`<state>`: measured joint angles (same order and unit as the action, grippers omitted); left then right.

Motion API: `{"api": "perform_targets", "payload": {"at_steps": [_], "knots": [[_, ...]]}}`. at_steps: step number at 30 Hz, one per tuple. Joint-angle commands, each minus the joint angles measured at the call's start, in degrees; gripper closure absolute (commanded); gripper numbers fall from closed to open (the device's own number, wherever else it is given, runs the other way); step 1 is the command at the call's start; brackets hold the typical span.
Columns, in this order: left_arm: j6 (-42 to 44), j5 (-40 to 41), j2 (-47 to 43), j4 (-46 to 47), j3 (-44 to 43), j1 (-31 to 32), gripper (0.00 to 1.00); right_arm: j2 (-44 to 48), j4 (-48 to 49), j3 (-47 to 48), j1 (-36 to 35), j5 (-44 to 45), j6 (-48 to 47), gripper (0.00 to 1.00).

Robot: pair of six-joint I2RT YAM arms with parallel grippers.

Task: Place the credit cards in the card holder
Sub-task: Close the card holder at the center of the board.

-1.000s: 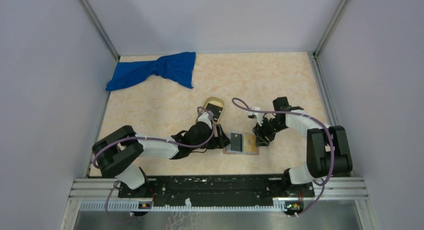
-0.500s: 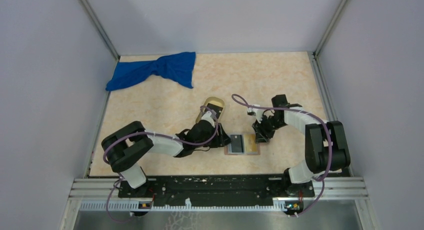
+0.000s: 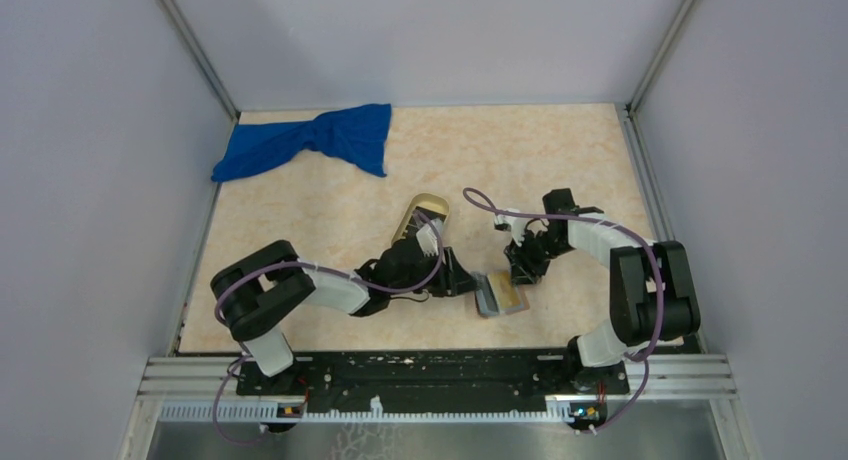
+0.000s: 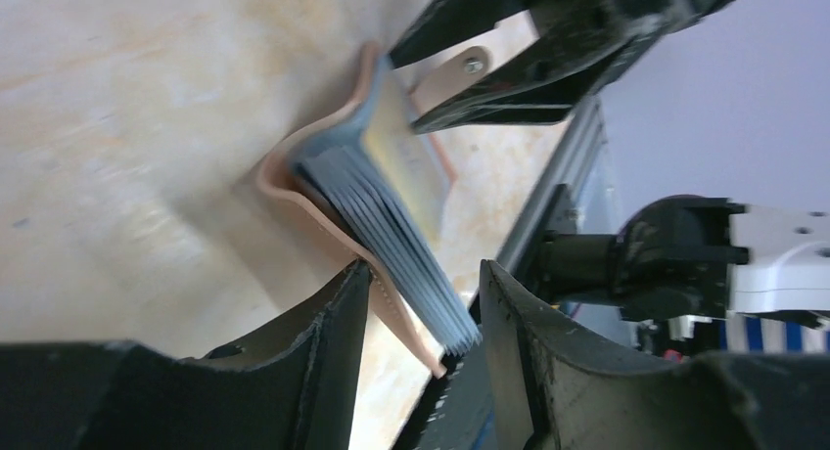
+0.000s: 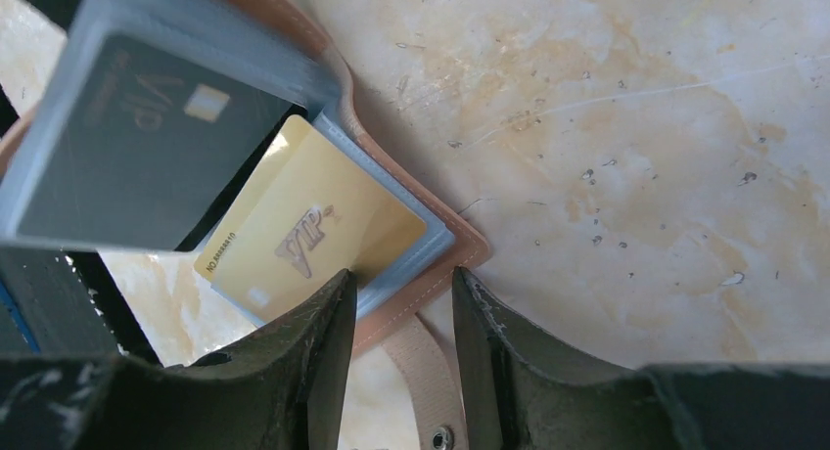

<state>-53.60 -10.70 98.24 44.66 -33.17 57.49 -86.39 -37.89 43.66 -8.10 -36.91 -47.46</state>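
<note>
The card holder (image 3: 500, 296), reddish-brown outside and blue-grey inside, lies half folded near the table's front. In the left wrist view its near flap (image 4: 391, 245) stands up between the jaws of my open left gripper (image 4: 421, 274), leather against one finger. My left gripper (image 3: 463, 278) is at its left side. My right gripper (image 3: 524, 270) is open over its right corner (image 5: 460, 240) and strap. A nearly black card (image 5: 137, 147) sits in a sleeve of the raised flap. A gold card (image 5: 313, 230) sits in a lower sleeve.
An oval tan tray (image 3: 420, 216) stands just behind my left wrist. A blue cloth (image 3: 310, 140) lies at the back left. The table's metal front rail (image 4: 577, 176) runs close behind the card holder in the left wrist view.
My left gripper has moved right and lifted the holder's left flap, so the flat open holder is now half folded and turned a little. My right gripper has barely moved.
</note>
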Motion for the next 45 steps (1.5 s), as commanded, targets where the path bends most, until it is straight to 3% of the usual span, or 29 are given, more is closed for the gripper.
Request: {"api": "perform_targets", "payload": {"at_steps": [1, 10, 24, 33, 41, 45], "knots": [[-1.41, -3.43, 1.54, 5.57, -3.33, 1.33, 0.48, -0.52, -0.85, -0.31, -1.33, -0.3, -0.53, 0.59], [-0.36, -1.85, 4.77, 0.4, -8.4, 2.54, 0.47, 0.99, -1.18, 0.17, -0.92, -1.35, 0.19, 0.57], [3.01, -1.17, 11.79, -2.82, -16.0, 2.58, 0.47, 13.17, 0.11, -0.17, 9.97, -3.26, 0.97, 0.48], [5.82, -0.78, 13.02, -3.79, -16.97, 2.7, 0.48, 23.81, -7.98, 0.06, 12.32, -10.03, -9.13, 0.4], [8.94, -0.18, 13.79, -2.91, -16.99, 2.6, 0.48, 19.83, -11.61, 1.42, 12.32, -10.55, -10.97, 0.38], [9.22, -0.54, 14.75, -3.08, -17.46, 2.54, 0.48, 18.15, -8.68, 0.93, 12.54, -7.41, -6.76, 0.38]]}}
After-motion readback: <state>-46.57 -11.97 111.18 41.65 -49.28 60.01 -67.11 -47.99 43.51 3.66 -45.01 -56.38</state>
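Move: The card holder's raised left cover, black card side inward, stands at the half-open left fingers, its middle some 4 cm right, 3 cm back and 2 cm below that hand. The flat half with the gold card, onto which it must fold, lies about 8 cm right, 3 cm back and 5 cm down; the tray is roughly 14 cm ahead and 12 cm left. From the right hand, at the holder's far right corner, the raised cover is about 10 cm left, 4 cm back and 2 cm up, the gold card 4 cm left and 3 cm back, just below. Rightward in a low arc, the left hand carries the raised cover over the gold-card half: about 6.5 cm across, rising 3 cm midway, then sinking to rest its half-open fingertips on the cover. The right hand first keeps the holder's right edge down, then comes free, rising, swinging a little right and tilting its fingertips forward while opening somewhat, ending about 7.5 cm higher. ##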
